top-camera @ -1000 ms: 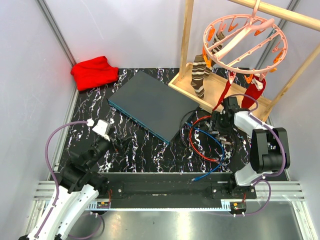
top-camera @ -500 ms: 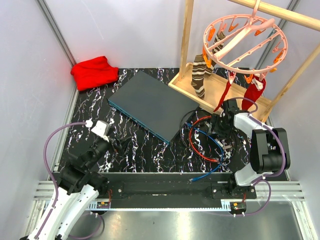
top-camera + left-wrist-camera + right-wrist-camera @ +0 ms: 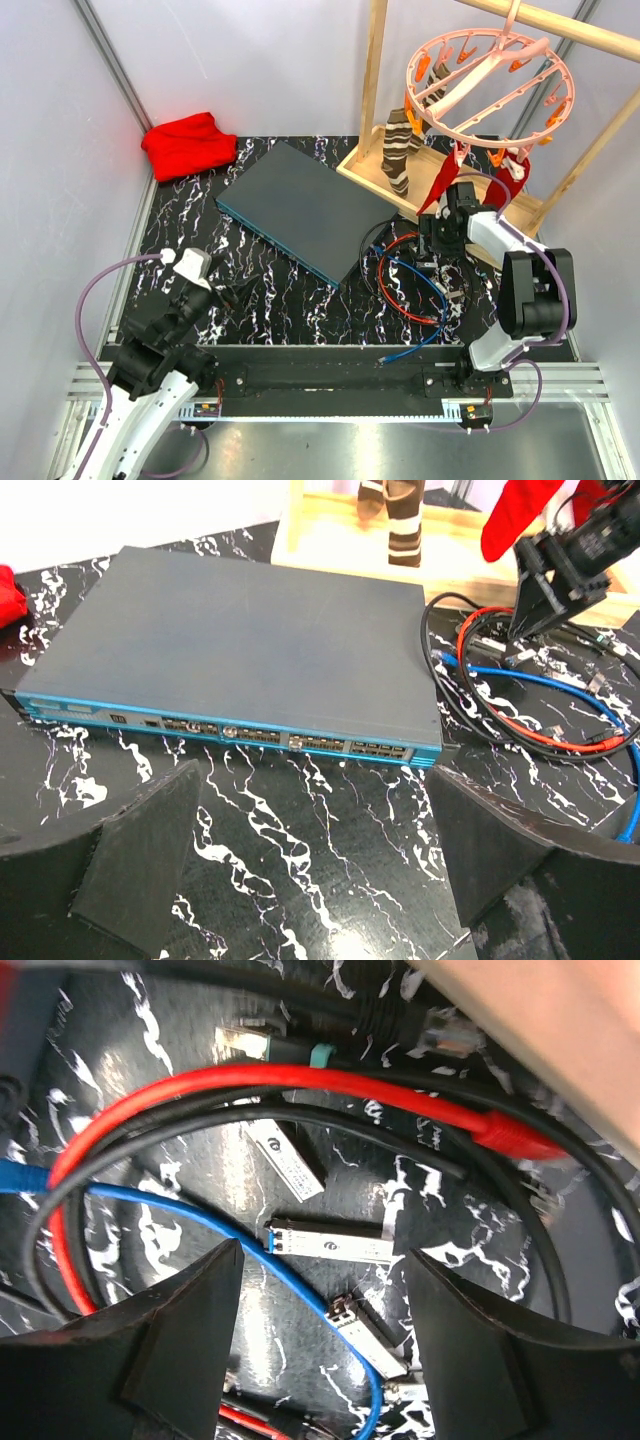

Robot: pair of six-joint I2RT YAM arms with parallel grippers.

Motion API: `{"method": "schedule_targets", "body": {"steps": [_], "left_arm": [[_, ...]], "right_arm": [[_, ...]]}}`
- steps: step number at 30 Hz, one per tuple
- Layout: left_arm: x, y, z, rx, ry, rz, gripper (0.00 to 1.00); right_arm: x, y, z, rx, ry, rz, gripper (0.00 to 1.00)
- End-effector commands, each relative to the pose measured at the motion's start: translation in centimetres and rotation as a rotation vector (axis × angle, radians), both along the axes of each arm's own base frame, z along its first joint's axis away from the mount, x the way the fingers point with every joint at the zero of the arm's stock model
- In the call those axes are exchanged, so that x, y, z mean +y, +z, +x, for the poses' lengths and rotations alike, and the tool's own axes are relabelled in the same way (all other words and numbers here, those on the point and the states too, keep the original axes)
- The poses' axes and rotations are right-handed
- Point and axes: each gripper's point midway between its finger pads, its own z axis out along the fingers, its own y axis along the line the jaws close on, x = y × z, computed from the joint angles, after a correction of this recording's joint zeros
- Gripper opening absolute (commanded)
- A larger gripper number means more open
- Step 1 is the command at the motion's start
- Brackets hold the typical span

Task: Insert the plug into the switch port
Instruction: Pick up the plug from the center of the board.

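Observation:
The switch (image 3: 298, 208) is a flat dark grey box lying at an angle mid-table. Its teal front edge (image 3: 230, 732), lined with small sockets, faces my left gripper (image 3: 320, 865), which stands open a short way in front of it with only bare table between the fingers. My right gripper (image 3: 325, 1305) hangs open over the cable pile (image 3: 420, 282), holding nothing. Below it lie several small silver plugs. One with a blue tab (image 3: 330, 1246) is just ahead of the jaws, another (image 3: 378, 1342) is between them, and a third (image 3: 290, 1165) is farther off.
Red (image 3: 200, 1090), blue (image 3: 200, 1222) and black (image 3: 330, 1125) cables coil around the plugs. A wooden tray (image 3: 430, 178) with a frame, a pink peg hanger (image 3: 490, 75) and hanging socks stands at the back right, close to my right arm. A red cloth (image 3: 188, 145) lies at the back left.
My right gripper has lifted and moved a little back toward the wooden tray, staying over the cables. My left arm has hardly moved. Both stay open.

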Motion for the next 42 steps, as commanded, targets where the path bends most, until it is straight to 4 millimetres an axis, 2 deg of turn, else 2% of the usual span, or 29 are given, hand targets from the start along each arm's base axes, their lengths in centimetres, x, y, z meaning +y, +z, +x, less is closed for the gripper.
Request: {"method": "schedule_targets", "body": {"steps": [1, 4, 7, 16, 21, 24, 25, 31, 36, 39, 41, 42], "left_arm": [[-0.2, 2.5, -0.5, -0.09, -0.029, -0.02, 0.99], [-0.3, 2.6, -0.7, -0.094, -0.038, -0.019, 0.99], [-0.4, 2.6, -0.7, -0.096, -0.041, -0.02, 0.99], [-0.4, 2.6, -0.8, -0.099, -0.041, -0.02, 0.99], [-0.4, 2.6, -0.8, -0.101, -0.047, -0.02, 0.99], [-0.4, 2.6, -0.8, -0.1, -0.044, -0.019, 0.99], [-0.4, 2.6, -0.9, -0.103, -0.046, -0.02, 0.99], [-0.4, 2.7, -0.9, -0.105, -0.049, -0.023, 0.99], [-0.5, 2.5, -0.9, -0.093, -0.05, -0.021, 0.99], [-0.7, 2.5, -0.8, -0.082, -0.056, -0.026, 0.99], [-1.0, 2.4, -0.7, -0.062, -0.064, -0.031, 0.99], [-1.2, 2.3, -0.7, -0.054, -0.073, -0.033, 0.99]], "right_arm": [[1.3, -0.9, -0.2, 0.039, 0.121, 0.044, 0.75], [2.3, -1.8, -0.5, 0.069, 0.157, 0.101, 0.75], [2.6, -2.0, -0.5, 0.073, 0.166, 0.114, 0.75], [3.5, -1.2, -0.7, 0.067, 0.134, 0.17, 0.73], [4.4, -1.4, -0.9, 0.098, 0.087, 0.196, 0.66], [3.7, -1.8, -0.8, 0.1, -0.004, 0.13, 0.61], [2.8, -2.1, -0.7, 0.099, -0.059, 0.072, 0.59], [0.7, -3.3, -1.2, 0.116, -0.152, -0.047, 0.52], [0.8, -3.3, -1.0, 0.112, -0.16, -0.056, 0.45], [1.1, -2.9, -0.2, 0.091, -0.161, -0.043, 0.37], [1.3, -2.7, 0.1, 0.084, -0.168, -0.034, 0.28], [1.5, -2.6, 0.4, 0.076, -0.166, -0.026, 0.28]]}}
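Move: The center plug, lying crosswise with its blue-tipped end to the left, is some 4 cm below the right hand, about 1 cm back and 1 cm to its left. A second plug lies about 4 cm ahead of the center plug and 2 cm left of it; a third plug sits about 4 cm back from the center plug and 1 cm right of it. From the left hand the center plug is roughly 14 cm ahead, 44 cm to the right and 23 cm below. Down to the center plug goes the right hand, about 2.5 cm with a slight draw back; it then sweeps its fingertips left, to some 3.5 cm from the start, and comes back right about 2 cm while sinking a little more. Late in the sweep the fingers begin closing, from three-quarters open to about a third, and end with one on either side of the plug. ##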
